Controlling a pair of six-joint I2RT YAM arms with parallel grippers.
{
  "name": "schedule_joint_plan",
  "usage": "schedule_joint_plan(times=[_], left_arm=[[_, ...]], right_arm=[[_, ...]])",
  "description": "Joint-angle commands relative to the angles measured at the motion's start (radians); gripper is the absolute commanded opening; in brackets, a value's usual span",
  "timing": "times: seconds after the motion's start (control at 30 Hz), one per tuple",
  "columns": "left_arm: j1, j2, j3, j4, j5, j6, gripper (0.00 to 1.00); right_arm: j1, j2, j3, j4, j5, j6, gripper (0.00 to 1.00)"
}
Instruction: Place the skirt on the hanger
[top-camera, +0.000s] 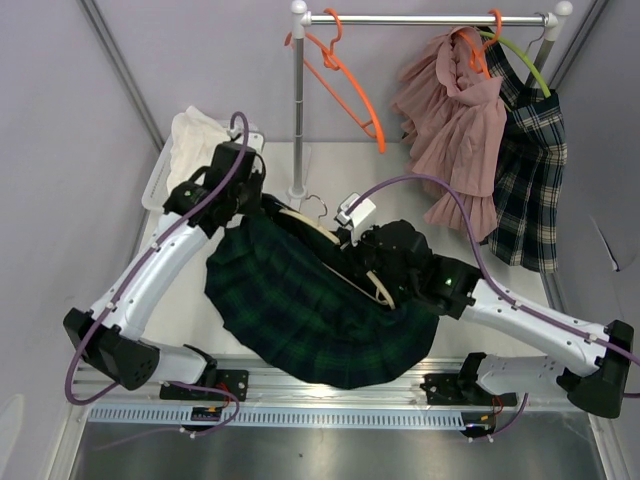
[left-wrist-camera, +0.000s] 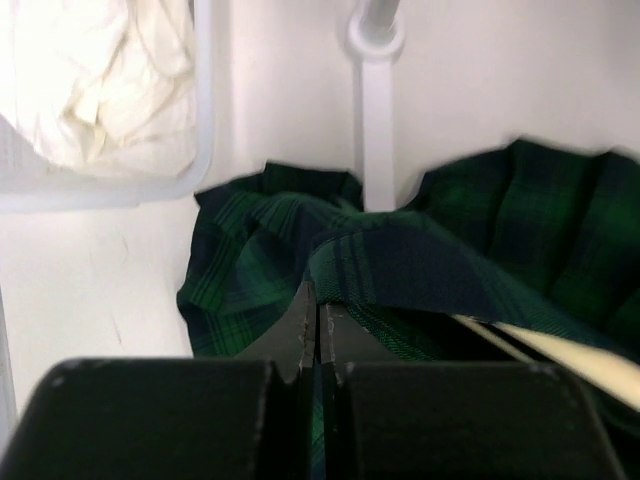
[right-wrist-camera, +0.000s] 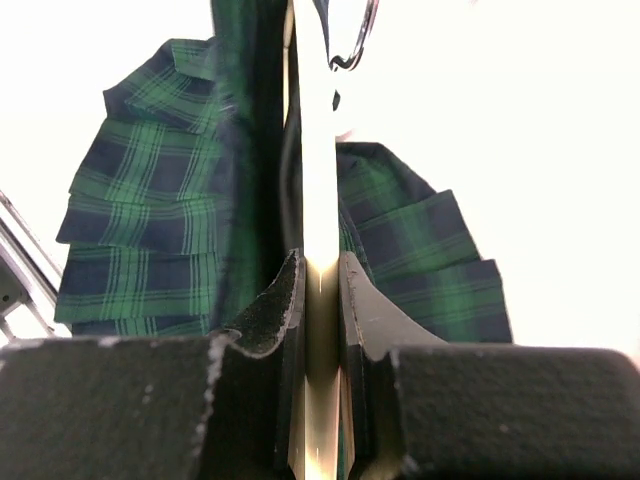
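Note:
A dark green plaid skirt (top-camera: 310, 320) is held up over the table between the two arms. A cream wooden hanger (top-camera: 378, 288) with a metal hook (top-camera: 315, 207) is partly inside its waist. My left gripper (top-camera: 265, 207) is at the skirt's back left edge. In the left wrist view it (left-wrist-camera: 318, 300) is shut on a fold of the skirt (left-wrist-camera: 400, 260), with the hanger's arm (left-wrist-camera: 560, 355) to the right. My right gripper (top-camera: 358, 265) is over the skirt's middle. In the right wrist view it (right-wrist-camera: 320, 275) is shut on the hanger's arm (right-wrist-camera: 318, 160), with skirt cloth (right-wrist-camera: 140, 240) on both sides.
A clothes rack (top-camera: 297, 110) stands behind the skirt, its pole base (left-wrist-camera: 376, 120) close to my left gripper. On it hang orange hangers (top-camera: 345, 80), a pink dress (top-camera: 455, 130) and a plaid dress (top-camera: 525, 180). A white bin (top-camera: 165, 170) with white cloth (left-wrist-camera: 100, 80) sits back left.

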Motion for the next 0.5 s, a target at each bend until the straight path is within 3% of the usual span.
schedule_joint_plan(times=[0.0, 0.2, 0.3, 0.47], left_arm=[[0.005, -0.020, 0.149, 0.040, 0.012, 0.009, 0.00], [0.004, -0.009, 0.201, 0.017, 0.002, 0.028, 0.00], [-0.001, -0.027, 0.192, 0.043, 0.060, 0.028, 0.00], [-0.004, -0.017, 0.210, 0.033, 0.062, 0.031, 0.00]], right_arm=[[0.028, -0.034, 0.080, -0.049, 0.053, -0.033, 0.00], [0.071, -0.019, 0.112, -0.084, 0.051, -0.027, 0.00], [0.088, 0.009, 0.163, -0.123, 0.088, -0.014, 0.00], [0.111, 0.035, 0.354, -0.272, 0.122, 0.044, 0.00]])
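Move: The left hand already pinches the skirt's waistband. The wooden hanger's left end, just inside the waist opening, is about 4 cm to its right, 1 cm back and 3 cm lower. The rack post's foot is about 6 cm ahead, 6 cm right and 15 cm down; the white basket is 9 cm ahead, 14 cm left and 12 cm down. From the right hand, already gripping the hanger, that end is roughly 12 cm left and 7 cm ahead; the hook is 6 cm left and 8 cm ahead, both about level. Upward, quickly, the left hand lifts its pinched corner of the waistband about 6 cm with a slight drift to the right, its fingers tipping up a little, then holds there. The right hand keeps its grip on the hanger bar and rises more steadily, some 4 cm, easing back about 2 cm. ##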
